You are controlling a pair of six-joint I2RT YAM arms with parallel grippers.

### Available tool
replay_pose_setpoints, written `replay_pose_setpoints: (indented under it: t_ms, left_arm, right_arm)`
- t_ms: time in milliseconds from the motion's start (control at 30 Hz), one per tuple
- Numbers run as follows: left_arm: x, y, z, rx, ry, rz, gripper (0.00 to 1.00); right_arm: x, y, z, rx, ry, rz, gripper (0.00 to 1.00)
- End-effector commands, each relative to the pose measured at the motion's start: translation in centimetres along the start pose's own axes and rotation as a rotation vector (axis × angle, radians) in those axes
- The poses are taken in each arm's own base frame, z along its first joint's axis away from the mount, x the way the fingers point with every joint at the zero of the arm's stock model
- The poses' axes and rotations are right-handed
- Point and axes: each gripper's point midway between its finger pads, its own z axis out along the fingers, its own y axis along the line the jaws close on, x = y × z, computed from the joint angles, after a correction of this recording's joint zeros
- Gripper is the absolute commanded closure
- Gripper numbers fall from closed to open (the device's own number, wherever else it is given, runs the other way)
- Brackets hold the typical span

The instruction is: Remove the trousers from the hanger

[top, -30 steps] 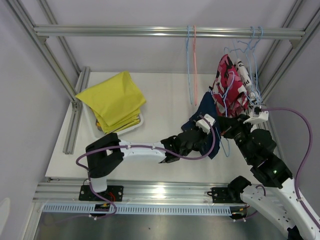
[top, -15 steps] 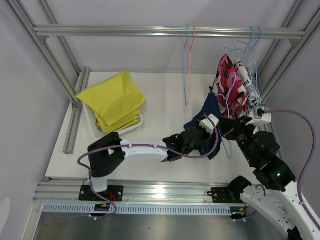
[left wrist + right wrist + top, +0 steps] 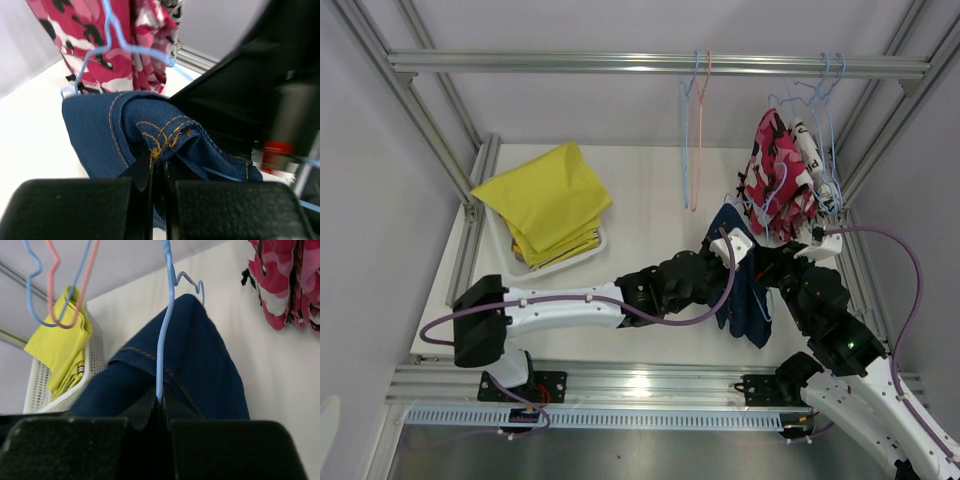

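The navy blue trousers point(image 3: 748, 300) hang on a light blue hanger point(image 3: 165, 325) between my two grippers, low over the table. My left gripper point(image 3: 732, 262) is shut on a fold of the navy cloth with yellow stitching point(image 3: 160, 135). My right gripper point(image 3: 772, 268) is shut on the hanger's thin wire point(image 3: 160, 390), with the navy trousers point(image 3: 200, 350) draped just beyond it. The pink-red patterned trousers point(image 3: 775, 180) and the white lettered pair point(image 3: 809, 150) hang on hangers from the rail at the right. The yellow trousers point(image 3: 545, 200) lie in the white basket point(image 3: 592, 250).
An aluminium rail point(image 3: 620, 63) crosses the top. Two empty hangers, one blue and one pink point(image 3: 695, 140), hang from it at the middle. Frame posts stand at both sides. The basket point(image 3: 37, 390) is at the left of the white table point(image 3: 650, 190).
The navy trousers and their hanger have come down and toward the near edge, away from the pink-red pair. My left arm has moved up and slightly left. The empty hangers have swung slightly left.
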Motion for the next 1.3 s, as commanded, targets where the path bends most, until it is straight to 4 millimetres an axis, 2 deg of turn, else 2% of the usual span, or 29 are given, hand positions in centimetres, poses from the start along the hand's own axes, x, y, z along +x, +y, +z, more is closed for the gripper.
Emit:
replay_pose_setpoints:
  t_ms: [0, 200, 300, 333, 400, 433, 567, 700, 933, 1167, 1267]
  left_arm:
    - [-8.5, 0.1, -3.0, 0.019, -0.194, -0.023, 0.99]
    - [-10.5, -0.1, -5.5, 0.007, -0.232, -0.004, 0.99]
    - [-12.5, 0.4, -7.5, 0.000, -0.266, -0.017, 0.99]
    - [-13.9, 0.7, -8.9, -0.001, -0.297, -0.029, 0.99]
    - [-15.2, 1.0, -10.5, 0.008, -0.328, -0.043, 0.99]
    - [-16.7, 1.6, -12.2, 0.016, -0.368, -0.071, 0.99]
    - [-19.0, 2.8, -15.5, 0.034, -0.423, -0.118, 0.99]
    - [-20.2, 4.5, -17.9, 0.002, -0.469, -0.122, 0.99]
    - [-20.4, 6.6, -19.9, -0.056, -0.487, -0.095, 0.99]
    - [-17.5, 7.6, -20.0, -0.105, -0.442, -0.085, 1.00]
    - [-17.9, 9.0, -21.8, -0.137, -0.476, -0.097, 0.99]
  right_arm:
    - [-0.6, 0.0, 0.6, 0.002, -0.057, 0.014, 1.00]
    - [1.9, -1.3, 1.5, 0.033, -0.016, 0.010, 1.00]
    - [3.2, -2.2, 1.7, 0.053, 0.006, 0.002, 1.00]
    - [3.5, -2.4, 1.7, 0.056, 0.011, 0.003, 1.00]
    - [4.2, -2.9, 1.7, 0.066, 0.016, 0.002, 1.00]
    - [4.4, -3.1, 1.6, 0.066, 0.019, 0.004, 1.00]
    - [5.4, -3.8, 1.6, 0.080, 0.034, 0.010, 1.00]
    - [6.3, -4.3, 1.5, 0.085, 0.046, 0.011, 1.00]
    - [7.5, -5.0, 1.5, 0.092, 0.067, 0.012, 1.00]
    - [7.8, -5.2, 1.6, 0.095, 0.069, 0.000, 1.00]
    - [8.4, -5.7, 1.7, 0.106, 0.080, -0.014, 1.00]
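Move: The left hand already pinches the navy trousers by the waistband and the right holds their blue hanger; the trousers' middle is about 8 cm below both hands, some 1 cm ahead and 2 cm left of the left hand, roughly level and 4 cm left of the right. From the left hand, the two empty hangers are about 18 cm ahead, 11 left, 10 higher; the pink camo trousers 14 ahead, 6 right, 3 higher; the basket 15 ahead, 43 left, 24 lower. Keeping its pinch on the waistband, the left hand draws the trousers away from the right hand and along the held hanger, about 15 cm to its left while climbing as much and backing some 6 cm, then sinks slightly as it keeps going left, fingers tipping up a little. The right hand keeps its closed grip on the blue hanger and lowers it against this pull by about 8 cm, nearly straight down with a small pause midway, hardly turning. ##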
